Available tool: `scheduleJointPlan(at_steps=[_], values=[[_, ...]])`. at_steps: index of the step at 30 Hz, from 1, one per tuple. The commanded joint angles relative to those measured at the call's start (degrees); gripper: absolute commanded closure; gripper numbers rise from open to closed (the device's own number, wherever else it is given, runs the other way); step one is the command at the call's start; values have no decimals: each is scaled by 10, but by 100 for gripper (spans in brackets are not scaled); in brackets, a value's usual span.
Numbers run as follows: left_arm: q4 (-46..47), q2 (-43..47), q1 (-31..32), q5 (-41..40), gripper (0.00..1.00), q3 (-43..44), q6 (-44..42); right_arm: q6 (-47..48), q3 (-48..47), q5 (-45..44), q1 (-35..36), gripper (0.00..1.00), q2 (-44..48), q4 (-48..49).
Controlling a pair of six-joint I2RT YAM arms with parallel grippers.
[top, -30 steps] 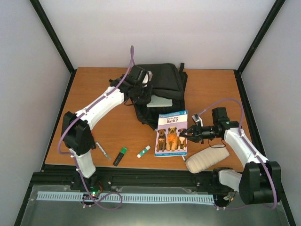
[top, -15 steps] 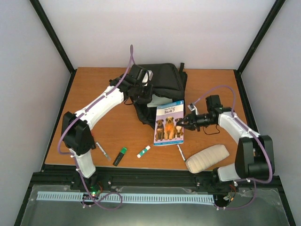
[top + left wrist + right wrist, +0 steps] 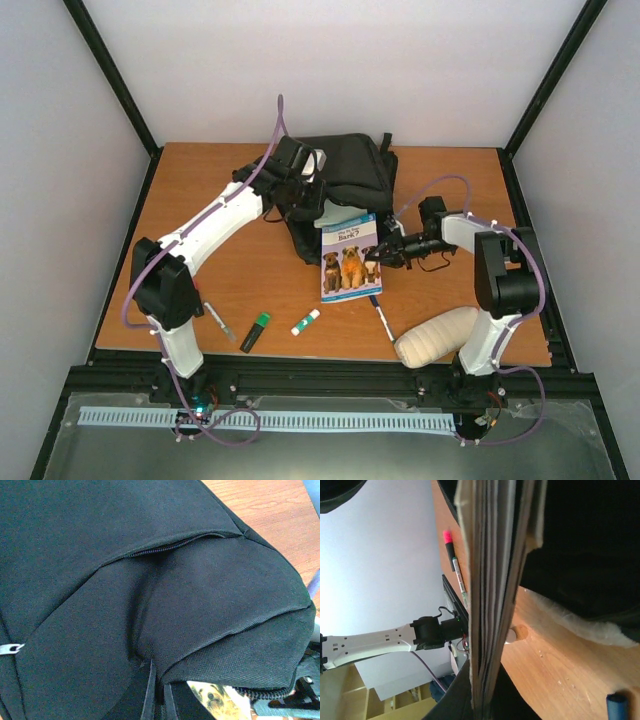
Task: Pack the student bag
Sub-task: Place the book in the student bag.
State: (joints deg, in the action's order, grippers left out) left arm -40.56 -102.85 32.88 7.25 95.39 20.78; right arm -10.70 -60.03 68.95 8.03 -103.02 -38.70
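The student bag (image 3: 348, 173), a black backpack, lies at the back middle of the table. My left gripper (image 3: 301, 197) is shut on a fold of its fabric at the near edge. In the left wrist view black cloth (image 3: 150, 580) fills the frame, pinched at the gripper (image 3: 158, 682). A book with dogs on its cover (image 3: 349, 258) is tilted, its far end at the bag's opening. My right gripper (image 3: 379, 256) is shut on the book's right edge. The right wrist view shows the book edge-on (image 3: 495, 580) between the gripper's (image 3: 489, 700) dark fingers.
A cream padded pouch (image 3: 440, 336) lies near the front right. Along the front lie a pen (image 3: 219, 320), a green highlighter (image 3: 256, 331), a glue stick (image 3: 306, 321) and a white pen (image 3: 383, 322). Black frame rails border the table.
My right gripper has carried the book back and to the left, from beside the pouch up to the bag's opening. The left arm has stayed still.
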Motion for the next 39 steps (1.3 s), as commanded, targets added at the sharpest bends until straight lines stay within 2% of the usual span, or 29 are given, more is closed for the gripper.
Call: scheduleJointPlan(at_steps=[1, 8, 13, 16, 21, 23, 25, 28, 34, 36, 39], values=[[5, 25, -4, 7, 99, 56, -20, 45, -23, 40, 5, 97, -34, 18], [7, 16, -3, 23, 99, 52, -26, 14, -23, 58, 5, 97, -45, 89], [2, 11, -3, 23, 99, 54, -37, 27, -32, 69, 4, 97, -49, 81], [3, 9, -3, 29, 99, 55, -38, 6, -33, 41, 4, 97, -48, 97], [2, 9, -3, 34, 99, 53, -40, -20, -66, -55, 10, 97, -66, 121], [1, 10, -2, 34, 99, 53, -44, -33, -73, -73, 10, 90, -76, 127], [0, 13, -2, 32, 99, 52, -46, -36, -75, -80, 11, 75, -84, 129], [4, 21, -2, 32, 99, 41, -45, 12, -94, -117, 11, 62, -83, 87], [12, 31, -2, 33, 99, 25, -43, 71, -102, -298, 11, 27, -26, 26], [19, 33, -2, 35, 99, 15, -46, 103, -103, -363, 12, 22, 2, 5], [35, 38, -2, 48, 99, -4, -46, 150, -100, -417, 13, 20, 35, -18]])
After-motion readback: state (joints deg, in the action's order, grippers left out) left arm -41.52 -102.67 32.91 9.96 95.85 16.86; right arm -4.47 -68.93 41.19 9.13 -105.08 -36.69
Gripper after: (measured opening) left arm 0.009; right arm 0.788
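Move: The right hand holds the book by its right edge, with the book's middle about 6 cm to the left of the fingers. The bag's opening, with the pale notebook in it, lies some 11 cm ahead, 8 cm to the left and 4 cm below. The blue pen lies about 16 cm back and 3 cm to the right, the glue stick 17 cm back and 17 cm left, both some 9 cm lower. From the left hand, which pinches the raised flap, the opening is about 5 cm to the right and 8 cm below. The right hand carries the book forward about 6 cm and some 3 to 4 cm down towards the bag's opening, its top edge leading in under the raised flap, with a slow, nearly level stretch early on before a quicker push. Late in that push the fingers open wide and let go of the book's right edge, the hand then drawing about 3 cm to the right while its left-pointing fingers tip down some 30 degrees, as the left hand keeps its pinch on the flap and holds it up almost in place. ##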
